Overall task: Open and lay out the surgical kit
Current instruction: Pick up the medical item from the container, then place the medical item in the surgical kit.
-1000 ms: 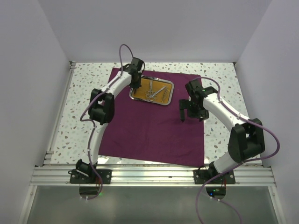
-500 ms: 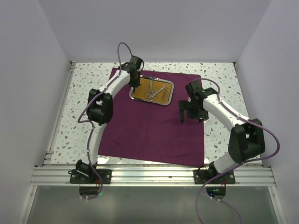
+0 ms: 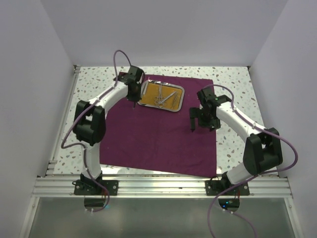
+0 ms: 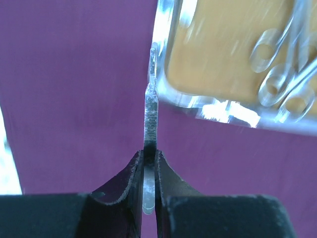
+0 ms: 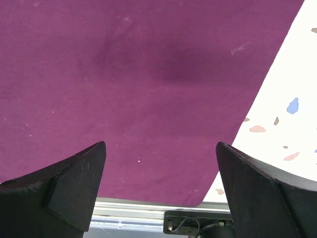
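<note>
The maroon cloth (image 3: 158,139) of the surgical kit lies spread flat on the table. On its far part stands the steel tray (image 3: 140,104), amber inside, with slim silver ring-handled instruments (image 3: 161,98) in it. My left gripper (image 3: 133,98) hangs just left of the tray, above the cloth. In the left wrist view it (image 4: 149,153) is shut on a slim silver instrument (image 4: 150,109), which points past the tray's corner (image 4: 223,110). My right gripper (image 3: 203,125) hovers over the cloth's right part. Its jaws (image 5: 161,148) stand wide open above bare cloth (image 5: 148,74).
The speckled tabletop (image 3: 94,99) shows around the cloth, and white walls close in three sides. An aluminium rail (image 3: 158,186) with both arm bases runs along the near edge. The cloth's right edge and the table (image 5: 292,89) show in the right wrist view.
My left arm has swung left, carrying the instrument from over the tray's left part to beside its left edge. The right arm has barely moved.
</note>
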{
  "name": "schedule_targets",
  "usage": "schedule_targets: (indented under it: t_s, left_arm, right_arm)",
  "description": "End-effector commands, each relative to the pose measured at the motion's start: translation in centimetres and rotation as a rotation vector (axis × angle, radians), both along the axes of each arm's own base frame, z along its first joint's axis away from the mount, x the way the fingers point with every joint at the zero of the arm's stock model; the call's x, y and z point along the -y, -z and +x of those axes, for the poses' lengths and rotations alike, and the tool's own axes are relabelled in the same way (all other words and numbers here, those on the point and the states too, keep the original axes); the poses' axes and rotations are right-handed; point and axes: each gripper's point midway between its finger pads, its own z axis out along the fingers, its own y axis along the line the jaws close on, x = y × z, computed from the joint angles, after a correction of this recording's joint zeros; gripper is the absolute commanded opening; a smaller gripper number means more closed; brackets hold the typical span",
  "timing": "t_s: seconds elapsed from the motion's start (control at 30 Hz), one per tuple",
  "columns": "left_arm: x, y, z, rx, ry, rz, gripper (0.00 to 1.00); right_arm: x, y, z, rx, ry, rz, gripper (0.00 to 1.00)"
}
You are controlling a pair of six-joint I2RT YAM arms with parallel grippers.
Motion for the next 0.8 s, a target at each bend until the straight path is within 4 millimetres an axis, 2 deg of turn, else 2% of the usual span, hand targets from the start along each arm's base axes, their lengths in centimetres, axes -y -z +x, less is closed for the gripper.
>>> schedule_targets:
  t_s: [0.0, 0.03, 0.1, 0.13, 0.2, 0.23, 0.33, 0.37, 0.4, 0.43, 0.47, 0.6, 0.67, 0.77]
  left_arm:
    - [-0.8, -1.7, -3.5, 0.029, -0.045, -0.049, 0.00]
    - [-1.5, -1.2, -5.8, 0.006, -0.052, -0.042, 0.00]
    - [-1.8, -0.9, -7.9, -0.008, -0.070, -0.060, 0.00]
    - [-2.1, -0.6, -10.2, -0.025, -0.064, -0.066, 0.00]
    - [-2.1, -0.3, -12.3, -0.037, -0.073, -0.082, 0.00]
    - [-2.6, 0.1, -14.0, -0.047, -0.076, -0.078, 0.00]
    - [-2.8, 0.8, -16.8, -0.053, -0.069, -0.096, 0.01]
    - [-2.9, 0.8, -17.4, -0.055, -0.069, -0.102, 0.14]
    - [-3.0, 0.9, -17.8, -0.056, -0.077, -0.110, 0.38]
    - [-3.2, 0.8, -18.5, -0.056, -0.084, -0.117, 0.77]
    - [-3.2, 0.7, -18.9, -0.059, -0.085, -0.126, 0.98]
    - [-3.6, -0.2, -20.2, -0.046, -0.097, -0.152, 0.99]
    - [-4.2, -0.5, -20.0, -0.031, -0.110, -0.123, 0.99]
    - [-4.0, -1.6, -18.5, 0.000, -0.091, -0.102, 0.99]
  right_arm:
    - [-0.7, -0.6, 0.3, 0.031, -0.012, 0.052, 0.96]
    - [-0.8, -0.6, 0.3, 0.032, -0.017, 0.059, 0.96]
    - [-0.9, -0.4, 0.3, 0.030, -0.020, 0.058, 0.96]
    - [-0.9, -0.2, 0.3, 0.027, -0.025, 0.057, 0.96]
    - [-1.2, 0.0, 0.3, 0.022, -0.030, 0.075, 0.96]
    - [-1.2, 0.3, 0.1, 0.014, -0.034, 0.076, 0.96]
    - [-1.6, 0.9, 0.1, 0.002, -0.044, 0.091, 0.96]
    - [-1.7, 1.1, 0.2, -0.001, -0.046, 0.098, 0.95]
    - [-2.0, 1.2, 0.0, -0.011, -0.051, 0.108, 0.95]
    - [-2.1, 1.3, 0.0, -0.013, -0.054, 0.114, 0.95]
    - [-2.2, 1.3, 0.1, -0.012, -0.056, 0.116, 0.95]
    - [-2.0, 1.3, 0.3, -0.005, -0.061, 0.110, 0.95]
    - [-2.2, 1.3, 0.3, -0.002, -0.059, 0.116, 0.95]
    - [-2.3, 1.2, 0.1, 0.007, -0.049, 0.132, 0.95]
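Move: I already hold the scalpel handles in my left hand, out past the tray's near left corner. The bare cloth they go to is about 21 cm back, 2 cm left and 6 cm below that hand. The tray's middle is some 14 cm right and 3 cm ahead of my left hand; inside it, the scissors lie 14 cm right, level with the hand, and the remaining handle 6 cm right and 7 cm ahead. From my idle right hand, that cloth spot is roughly 39 cm left and 4 cm back. I sweep my left hand quickly back some 20 cm, away from the tray and over the cloth, drifting about 4 cm left and sinking a little, with my grip kept for most of the way. Near the end, as the hand slows, I spread the fingers wide and let go of the handles, then rise slightly. My right hand, empty and open, eases a couple of centimetres left and down. ##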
